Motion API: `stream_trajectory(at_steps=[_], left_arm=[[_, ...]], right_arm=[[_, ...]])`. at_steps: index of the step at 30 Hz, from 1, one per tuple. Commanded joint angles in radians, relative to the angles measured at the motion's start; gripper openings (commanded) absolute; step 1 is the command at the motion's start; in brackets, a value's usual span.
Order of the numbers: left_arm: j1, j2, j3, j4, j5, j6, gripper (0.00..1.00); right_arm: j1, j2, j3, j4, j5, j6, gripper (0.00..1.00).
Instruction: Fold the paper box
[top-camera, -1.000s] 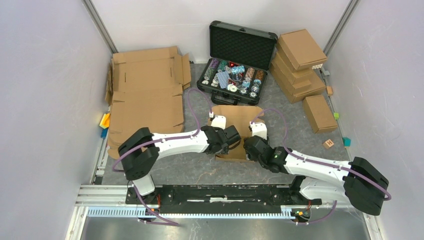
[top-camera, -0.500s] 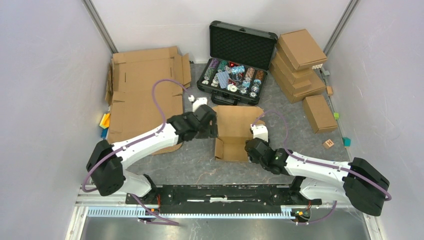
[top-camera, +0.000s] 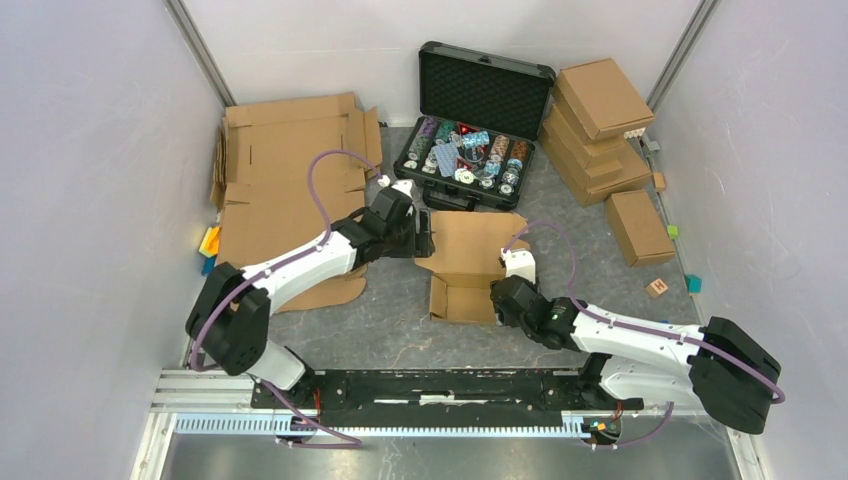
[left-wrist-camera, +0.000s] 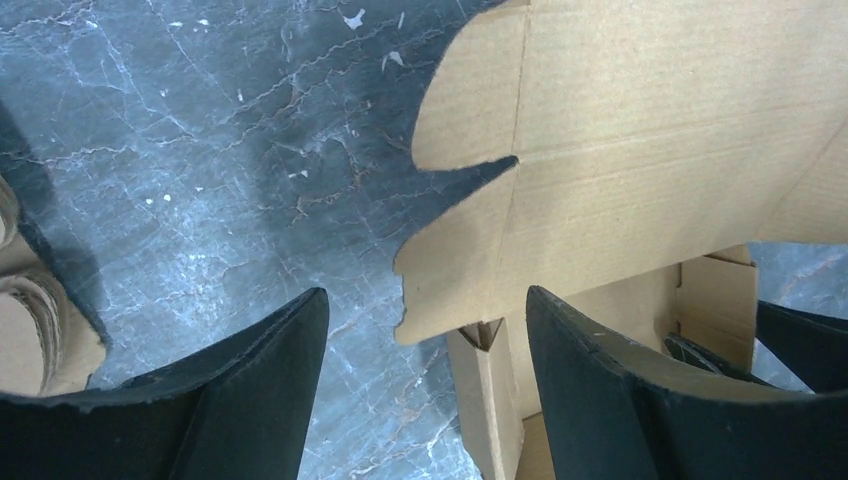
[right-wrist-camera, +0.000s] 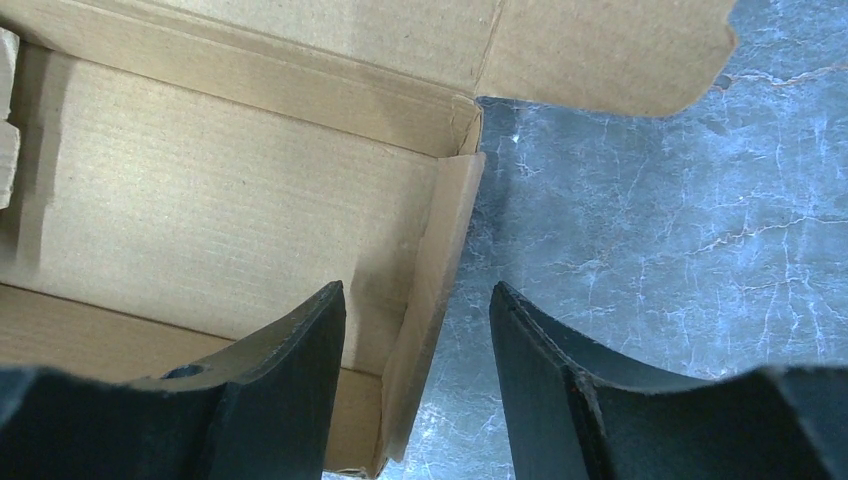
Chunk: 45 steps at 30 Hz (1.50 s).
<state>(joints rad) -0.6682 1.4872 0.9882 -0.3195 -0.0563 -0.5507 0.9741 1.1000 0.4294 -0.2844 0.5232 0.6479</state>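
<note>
The paper box (top-camera: 470, 245) lies in the middle of the table, a shallow brown tray with its lid panel lying flat behind it. My left gripper (top-camera: 426, 240) is at the lid's left edge and stands open. In the left wrist view a lid flap and the tray's left wall (left-wrist-camera: 485, 400) lie between the fingers of my left gripper (left-wrist-camera: 428, 300), touching neither. My right gripper (top-camera: 496, 303) is at the tray's near right corner, open. In the right wrist view my right gripper (right-wrist-camera: 416, 290) straddles the tray's right wall (right-wrist-camera: 430, 300), one finger inside the box (right-wrist-camera: 230, 200).
An open black case (top-camera: 470, 150) of poker chips stands behind the box. Folded brown boxes (top-camera: 600, 120) are stacked at the back right, with one more (top-camera: 638, 225) in front. Large flat cardboard sheets (top-camera: 290, 190) cover the left. Small blocks (top-camera: 657, 287) lie on the right.
My left arm has swung away from the tray's near left side to the lid's left edge, uncovering the tray. The right arm has hardly moved.
</note>
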Motion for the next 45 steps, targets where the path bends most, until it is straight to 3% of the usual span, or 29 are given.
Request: stream_trajectory(at_steps=[1,5,10,13,20,26,33,35,45], left_arm=[[0.017,0.067,0.089,0.007,0.004,0.063,0.78],[0.018,0.112,0.12,0.01,0.073,0.081,0.62],[0.016,0.103,0.108,0.031,0.101,0.08,0.25],[0.016,0.078,0.093,0.029,0.1,0.075,0.18],[-0.025,-0.004,0.046,0.048,0.061,0.033,0.13],[-0.108,-0.026,0.046,0.042,-0.111,0.076,0.09],[-0.163,-0.029,0.028,0.071,-0.229,0.133,0.05],[-0.179,-0.031,0.026,0.083,-0.25,0.146,0.05],[-0.201,-0.048,0.018,0.113,-0.277,0.183,0.05]], right_arm=[[0.0,-0.02,0.008,0.028,0.003,-0.011,0.61],[0.0,-0.02,0.011,0.033,0.001,-0.018,0.6],[0.0,-0.021,0.011,0.034,-0.002,-0.022,0.6],[0.0,-0.019,0.01,0.036,-0.002,-0.024,0.61],[0.0,0.0,0.006,0.058,-0.028,-0.025,0.6],[0.0,-0.019,0.063,0.026,-0.005,-0.09,0.66],[-0.043,-0.089,0.147,-0.014,-0.104,-0.201,0.94],[-0.069,-0.092,0.175,-0.04,-0.131,-0.216,0.98],[-0.322,-0.081,0.337,-0.132,-0.275,-0.383,0.98]])
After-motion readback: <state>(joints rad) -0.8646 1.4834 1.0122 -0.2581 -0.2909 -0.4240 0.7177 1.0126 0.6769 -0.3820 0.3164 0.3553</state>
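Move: The lid's left side flap lies about 2 cm to the left hand's right, level fore and aft and some 3 cm below. From that hand, the lid panel's middle is roughly 10 cm right and 2 cm ahead, and the box tray's about 8 cm right and 10 cm back. The right hand's fingers straddle the tray's right wall; the lid's right side flap is some 6 cm ahead, 3 cm right and 1 cm above, with the tray's middle 6 cm left and 1 cm back. Left hand pinches its flap, easing right about 3 cm; right hand opens, rising some 9 cm and forward. ##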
